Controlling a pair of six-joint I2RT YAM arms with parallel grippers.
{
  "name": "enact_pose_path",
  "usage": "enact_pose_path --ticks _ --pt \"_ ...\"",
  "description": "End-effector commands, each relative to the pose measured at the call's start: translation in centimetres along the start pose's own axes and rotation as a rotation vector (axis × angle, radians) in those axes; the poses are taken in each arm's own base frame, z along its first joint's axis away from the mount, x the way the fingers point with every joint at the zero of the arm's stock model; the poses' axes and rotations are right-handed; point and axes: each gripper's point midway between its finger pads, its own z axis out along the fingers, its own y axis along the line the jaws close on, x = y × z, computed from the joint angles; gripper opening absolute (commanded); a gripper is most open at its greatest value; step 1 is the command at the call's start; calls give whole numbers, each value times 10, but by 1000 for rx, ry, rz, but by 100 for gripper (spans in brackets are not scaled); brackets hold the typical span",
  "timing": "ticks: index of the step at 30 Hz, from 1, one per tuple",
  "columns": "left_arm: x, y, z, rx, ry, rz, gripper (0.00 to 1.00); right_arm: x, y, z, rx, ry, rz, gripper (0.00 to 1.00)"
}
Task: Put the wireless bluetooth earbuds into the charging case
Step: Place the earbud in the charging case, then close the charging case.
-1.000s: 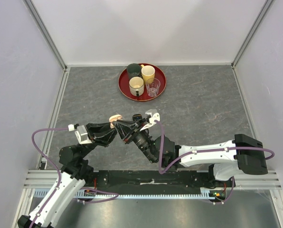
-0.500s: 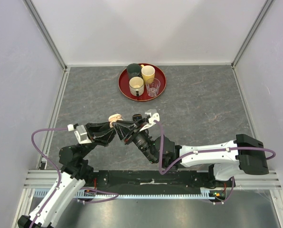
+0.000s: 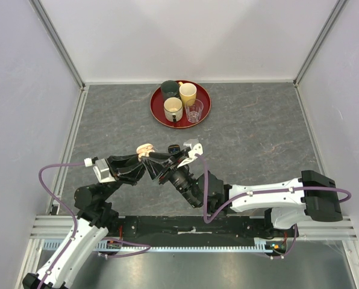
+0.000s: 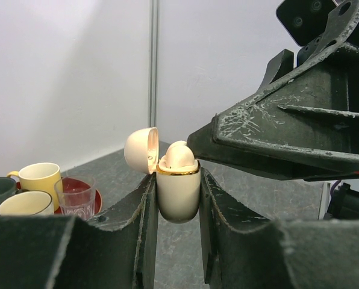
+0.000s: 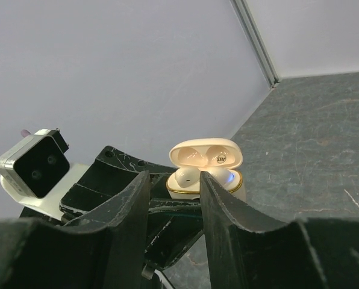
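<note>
The cream-white charging case [image 4: 178, 194] sits upright between the fingers of my left gripper [image 4: 177, 180], which is shut on it above the table. Its lid [image 4: 140, 150] is flipped open. Two cream-white wireless bluetooth earbuds [image 5: 187, 176] sit in the case [image 5: 211, 182], a blue light glowing beside them. My right gripper [image 5: 173, 180] is open just in front of the case with nothing between its fingers. From above, the case [image 3: 145, 148] shows where the two grippers meet, the left gripper [image 3: 142, 159] to its left and the right gripper [image 3: 158, 160] to its right.
A red tray [image 3: 156, 112] stands at the back centre with a dark green cup [image 3: 169, 88], a yellow cup [image 3: 188, 93], a cream cup [image 3: 173, 108] and a clear glass [image 3: 194, 111]. Walls close the table on three sides.
The right gripper's jaws have spread apart next to the case. The left gripper still holds the case.
</note>
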Motion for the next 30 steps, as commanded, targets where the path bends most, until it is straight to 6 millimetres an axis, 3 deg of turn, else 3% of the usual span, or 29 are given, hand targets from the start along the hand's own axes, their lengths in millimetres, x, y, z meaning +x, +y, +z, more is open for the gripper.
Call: enact_pose_path --ticks 1,14,16,18,19,20,22,24,25,30 --pt "-27 -3 2 7 -98 67 2 -26 18 -3 -69 -42 -9 47" --pt "-30 0 2 -16 -102 50 2 -41 34 -15 -177 -34 -30 61" --pt "-29 1 2 -17 -102 53 2 -50 34 -18 -173 -37 -30 63" --pt "-28 1 2 -17 -96 52 2 -53 26 -20 -138 -24 -46 68" --pt "-28 1 2 -16 -96 54 2 -64 26 -22 -119 -31 -13 73" --pt "-27 0 2 -12 -93 52 2 -59 18 -23 -77 3 -38 81" --pt "-27 -1 2 -8 -85 50 2 -75 9 -23 -4 -10 -48 88" --pt "-25 -2 3 0 -74 46 2 -74 -8 -26 83 21 -102 98" --pt "-26 -3 3 4 -75 46 2 -85 -9 -25 107 12 -105 98" --pt "-22 -14 8 76 -31 38 2 -86 -30 -22 196 86 -124 98"
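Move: The open light-coloured charging case, both earbuds in it, is just beyond the right fingertips: about 3 cm ahead, 2 cm left and 2 cm below that hand. The left fingers hold it, with its middle some 1 cm ahead, 1 cm right and 1 cm above the left hand. From the right hand, the black case on the table lies roughly 15 cm ahead, 9 cm right and 27 cm down; the red tray, some 35 cm ahead, 11 cm right, 26 cm down. The right fingers, already loose of the earbud and close over the charging case, pull clear: the hand first eases back about 2 cm and up, then swings right some 6 cm, coming forward again and still rising, to end about 5 cm higher. Its half-open fingers spread wide on the way. The left hand keeps its grip on the charging case, nearly still. ##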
